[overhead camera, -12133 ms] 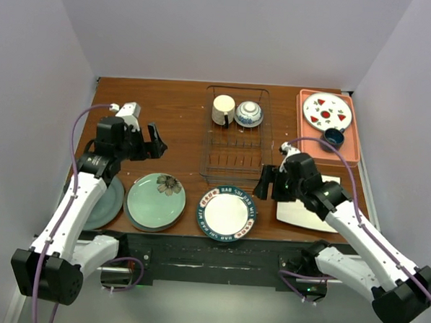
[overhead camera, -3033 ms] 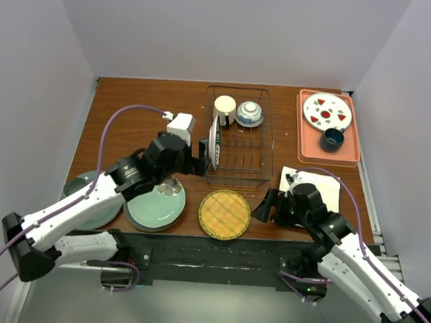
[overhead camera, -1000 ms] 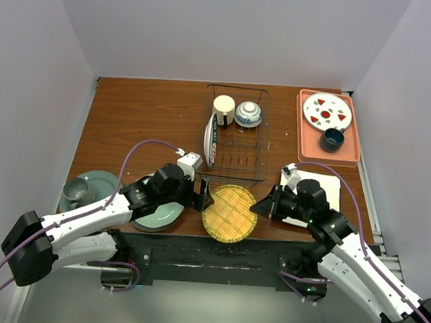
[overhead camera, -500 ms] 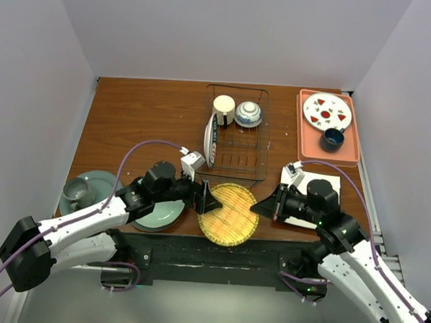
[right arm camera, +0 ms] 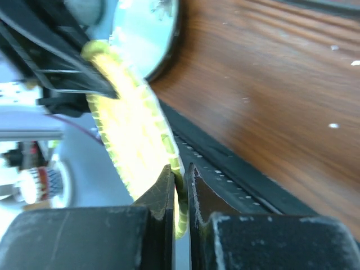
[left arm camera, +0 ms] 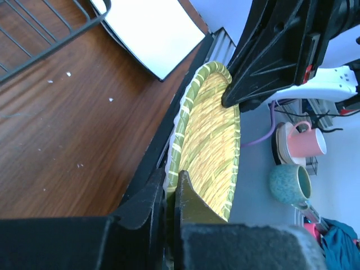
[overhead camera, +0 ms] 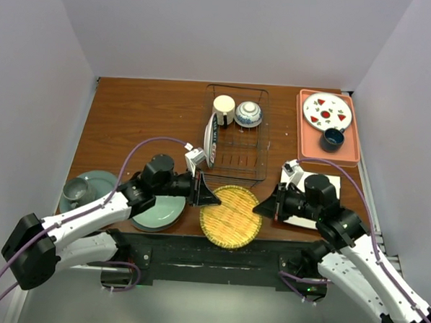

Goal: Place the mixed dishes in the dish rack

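Note:
A yellow woven-pattern plate [overhead camera: 231, 216] hangs over the table's near edge between both arms. My left gripper [overhead camera: 210, 199] is shut on its left rim [left arm camera: 170, 179], and my right gripper [overhead camera: 260, 206] is shut on its right rim [right arm camera: 181, 171]. The dish rack [overhead camera: 263, 146] stands behind, holding the cream mug [overhead camera: 223, 109], the blue-white bowl [overhead camera: 249, 114] and, upright at its left side, the white plate with dark patterned rim [overhead camera: 211, 143]. The pale green flower plate [overhead camera: 159, 210] lies under my left arm. The white square plate [overhead camera: 328, 183] lies partly under my right arm.
A pink tray [overhead camera: 353, 151] at the back right carries a white plate with red marks [overhead camera: 326, 111] and a dark blue cup [overhead camera: 332, 139]. A grey-green plate [overhead camera: 102, 181] with a small grey cup [overhead camera: 76, 191] sits at the near left.
My left gripper has shut on the yellow plate's left rim. That gripper has shifted right and toward the near edge.

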You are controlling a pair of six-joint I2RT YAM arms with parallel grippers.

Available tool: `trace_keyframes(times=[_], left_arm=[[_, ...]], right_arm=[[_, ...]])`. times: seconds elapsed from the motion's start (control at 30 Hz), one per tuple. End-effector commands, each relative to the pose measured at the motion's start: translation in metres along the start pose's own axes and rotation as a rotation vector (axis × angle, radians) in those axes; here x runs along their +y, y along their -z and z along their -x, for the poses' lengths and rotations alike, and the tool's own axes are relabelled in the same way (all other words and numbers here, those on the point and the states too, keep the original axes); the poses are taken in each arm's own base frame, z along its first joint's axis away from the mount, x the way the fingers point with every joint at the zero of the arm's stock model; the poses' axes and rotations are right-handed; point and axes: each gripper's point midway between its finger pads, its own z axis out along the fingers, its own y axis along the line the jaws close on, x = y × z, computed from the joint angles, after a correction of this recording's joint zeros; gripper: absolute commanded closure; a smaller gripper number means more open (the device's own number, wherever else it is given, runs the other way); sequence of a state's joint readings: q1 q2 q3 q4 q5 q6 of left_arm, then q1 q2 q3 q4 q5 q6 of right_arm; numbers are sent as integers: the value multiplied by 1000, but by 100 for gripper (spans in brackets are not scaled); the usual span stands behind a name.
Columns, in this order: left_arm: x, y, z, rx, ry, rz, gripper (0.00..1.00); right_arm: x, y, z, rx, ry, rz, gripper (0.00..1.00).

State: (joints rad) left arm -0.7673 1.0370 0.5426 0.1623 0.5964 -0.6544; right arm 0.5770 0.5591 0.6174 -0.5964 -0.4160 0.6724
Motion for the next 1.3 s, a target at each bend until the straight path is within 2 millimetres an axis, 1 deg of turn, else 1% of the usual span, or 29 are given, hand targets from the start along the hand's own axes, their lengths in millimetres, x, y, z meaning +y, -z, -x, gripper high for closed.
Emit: trace_keyframes(times=[0.0, 0.03, 0.07, 0.1, 0.13, 0.17, 0.2, 0.23, 0.27, 0.3, 0.33, 0.43, 0.53, 0.57, 0.63, 0.67, 0.73, 0.77, 0.83, 0.87, 0.93, 0.97, 1.03, 1.07, 1.13, 1.17, 1.2, 1.23, 1.27], left_arm=[[-6, -1, 22, -12, -87, 33, 100], [-6, 0, 25, -17, -89, 48, 100], [0, 2, 27, -24, -86, 94, 100], [1, 5, 33, -32, -87, 127, 100], [4, 8, 37, -41, -87, 164, 100], [9, 12, 36, -26, -75, 211, 100], [10, 16, 52, -68, -87, 264, 100], [12, 19, 56, -73, -84, 297, 100], [22, 23, 56, -66, -70, 365, 100], [19, 25, 68, -88, -74, 383, 100], [20, 27, 72, -95, -70, 409, 100], [25, 31, 83, -121, -51, 472, 100], [26, 36, 103, -177, -41, 529, 100], [23, 40, 116, -216, -42, 554, 100], [28, 44, 130, -261, -33, 615, 100], [24, 50, 147, -315, -34, 639, 100], [23, 53, 162, -357, -32, 671, 100], [20, 56, 176, -388, -42, 692, 100], [23, 55, 187, -393, -51, 733, 100], [15, 59, 201, -418, -78, 742, 100], [19, 58, 210, -423, -95, 782, 100], [14, 65, 223, -450, -120, 808, 100], [19, 64, 231, -446, -136, 858, 100], [14, 71, 242, -469, -155, 885, 100], [18, 68, 248, -466, -172, 920, 100], [14, 72, 256, -483, -184, 944, 100], [13, 71, 258, -481, -191, 958, 100], [18, 66, 258, -467, -197, 980, 100], [15, 70, 264, -482, -207, 1011, 100]], right_arm=[[0, 6, 36, -98, 41, -97, 100], [-5, 7, 37, -101, 42, -130, 100], [-6, 9, 43, -118, 51, -155, 94], [-9, 11, 48, -126, 68, -183, 80], [-16, 14, 53, -146, 76, -236, 72], [-12, 21, 63, -179, 91, -248, 56], [-11, 25, 68, -193, 120, -263, 40], [-14, 31, 76, -228, 136, -298, 35], [-8, 38, 85, -260, 157, -295, 31], [-6, 42, 91, -280, 193, -300, 27], [-3, 46, 96, -299, 209, -301, 24], [14, 56, 112, -352, 271, -269, 23], [22, 59, 122, -385, 300, -251, 23], [24, 59, 125, -393, 305, -246, 23], [26, 60, 134, -428, 314, -254, 24], [26, 58, 138, -431, 313, -260, 24], [27, 56, 145, -442, 322, -267, 25], [27, 53, 150, -441, 324, -279, 26], [28, 53, 158, -455, 329, -302, 27], [27, 53, 161, -458, 332, -312, 27], [24, 50, 166, -465, 327, -338, 27], [21, 49, 167, -466, 321, -350, 27], [12, 45, 166, -465, 300, -381, 27], [9, 42, 165, -462, 284, -392, 27], [-2, 37, 160, -448, 263, -420, 27], [-8, 37, 160, -455, 254, -442, 27], [-11, 36, 158, -455, 240, -451, 27], [-18, 33, 155, -449, 227, -473, 27], [-23, 32, 154, -449, 219, -491, 26]])
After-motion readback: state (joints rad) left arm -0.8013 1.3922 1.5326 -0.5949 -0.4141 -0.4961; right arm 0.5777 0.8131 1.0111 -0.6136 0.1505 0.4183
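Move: Ahead of the left hand, which already grips the bamboo plate's far-left rim, the rack's free slots lie about 27 cm out, 5 cm right and 10 cm below. The rack's upright patterned plate is some 25 cm ahead, 2 cm left; the white mug roughly 40 cm ahead, 2 cm right. From the right hand, still pinching the opposite rim, the bamboo plate's middle is 9 cm left and 2 cm back; the slots are 29 cm ahead, 11 cm left. Taking the bamboo plate over, the left hand keeps its pinch and carries it about 18 cm forward, climbing some 15 cm with most of the rise late, and drifting slightly left over the rack; its wrist swings roughly 50 degrees counter-clockwise and rolls left side up. The right hand opens, lets go of the rim, and draws off forward, up and a little right. ##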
